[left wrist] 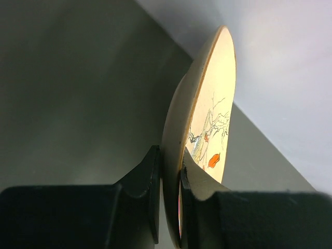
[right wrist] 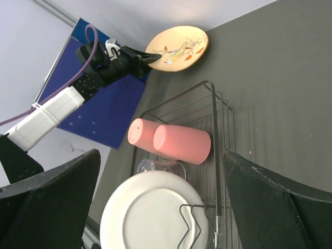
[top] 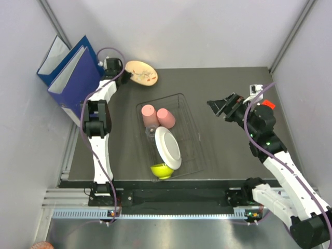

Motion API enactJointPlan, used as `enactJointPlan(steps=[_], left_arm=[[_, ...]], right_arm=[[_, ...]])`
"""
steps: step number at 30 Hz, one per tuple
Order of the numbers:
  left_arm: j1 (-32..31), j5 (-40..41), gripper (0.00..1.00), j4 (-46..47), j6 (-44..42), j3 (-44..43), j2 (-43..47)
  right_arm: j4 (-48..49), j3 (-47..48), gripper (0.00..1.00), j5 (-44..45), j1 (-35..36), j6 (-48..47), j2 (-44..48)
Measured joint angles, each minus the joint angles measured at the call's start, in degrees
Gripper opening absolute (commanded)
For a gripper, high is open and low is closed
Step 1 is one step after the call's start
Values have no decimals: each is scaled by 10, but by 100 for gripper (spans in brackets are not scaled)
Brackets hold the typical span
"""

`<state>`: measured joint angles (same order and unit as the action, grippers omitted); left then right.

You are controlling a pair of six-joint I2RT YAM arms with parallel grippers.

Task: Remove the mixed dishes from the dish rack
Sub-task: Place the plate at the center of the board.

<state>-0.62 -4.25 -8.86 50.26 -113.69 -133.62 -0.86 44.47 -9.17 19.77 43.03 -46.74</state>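
Observation:
My left gripper [top: 126, 72] [left wrist: 170, 202] is shut on the rim of the tan patterned plate [top: 141, 72] [left wrist: 207, 104] [right wrist: 177, 48], held on edge at the far left corner, outside the dish rack [top: 194, 135] [right wrist: 212, 104]. In the rack lie two pink cups [top: 148, 115] [top: 166, 118] [right wrist: 181, 142], a clear glass [top: 150, 132] [right wrist: 155, 167], a white plate [top: 167, 147] [right wrist: 150, 212] standing on edge, and a lime-yellow bowl [top: 162, 170] at the near end. My right gripper [top: 215, 106] [right wrist: 166, 199] hangs open to the right of the rack, holding nothing.
A blue ring binder [top: 70, 72] [right wrist: 104, 109] leans against the left wall next to the left arm. A small red cube [top: 267, 104] sits behind the right arm. Grey walls close the table at the back and both sides.

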Motion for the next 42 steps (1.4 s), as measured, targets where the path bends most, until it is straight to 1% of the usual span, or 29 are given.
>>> enactJointPlan(steps=[5, 10, 16, 17, 18, 21, 25, 28, 29, 33, 37, 40, 41, 42], left_arm=[[2, 4, 0, 1, 11, 0, -33], [2, 8, 0, 15, 13, -1, -40], [1, 13, 0, 3, 14, -37, -65], [1, 12, 2, -1, 15, -41, -66], [1, 13, 6, -6, 16, -43, -67], [0, 20, 10, -17, 18, -47, -68], [-1, 24, 22, -24, 23, -48, -68], [-2, 31, 27, -29, 24, -48, -68], [-2, 35, 31, -33, 24, -48, -68], [-2, 54, 36, -58, 24, -40, -68], [5, 55, 38, -74, 23, -37, -68], [14, 56, 42, -79, 21, -30, -68], [16, 57, 47, -82, 21, -27, -68], [18, 56, 65, -82, 21, -23, -68]], right_arm=[[6, -3, 100, -4, 1, -6, -20], [17, -3, 100, -12, 1, -9, -45], [20, -10, 100, -15, 1, -9, -61], [21, -10, 100, -15, 1, -9, -64], [21, -10, 100, -15, 1, -9, -66], [21, -10, 100, -15, 1, -9, -71], [20, -10, 100, -15, 1, -9, -73], [21, -11, 100, -15, 1, -9, -73], [22, -13, 100, -15, 1, -9, -73], [17, -18, 100, -15, 1, -9, -73], [17, -19, 100, -15, 1, -8, -73], [21, -25, 100, -16, 1, -8, -73], [20, -27, 100, -17, 1, -7, -73], [19, -30, 100, -17, 1, -6, -73]])
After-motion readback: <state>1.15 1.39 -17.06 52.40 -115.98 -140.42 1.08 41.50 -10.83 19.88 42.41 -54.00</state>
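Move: The left hand already holds the plate by its rim over the far left of the board; the landing spot is about 4 cm ahead, 5 cm right and 12 cm below. The left pink cup stands some 22 cm back and 12 cm right of the hand, the right one 23 cm back and 21 cm right, both roughly 7 cm lower. From the right hand, that spot lies about 40 cm ahead, 42 cm left, 30 cm below. Left hand lowers the plate onto the board, then opens partway, sinking 8 cm altogether; right hand sinks 5 cm. ##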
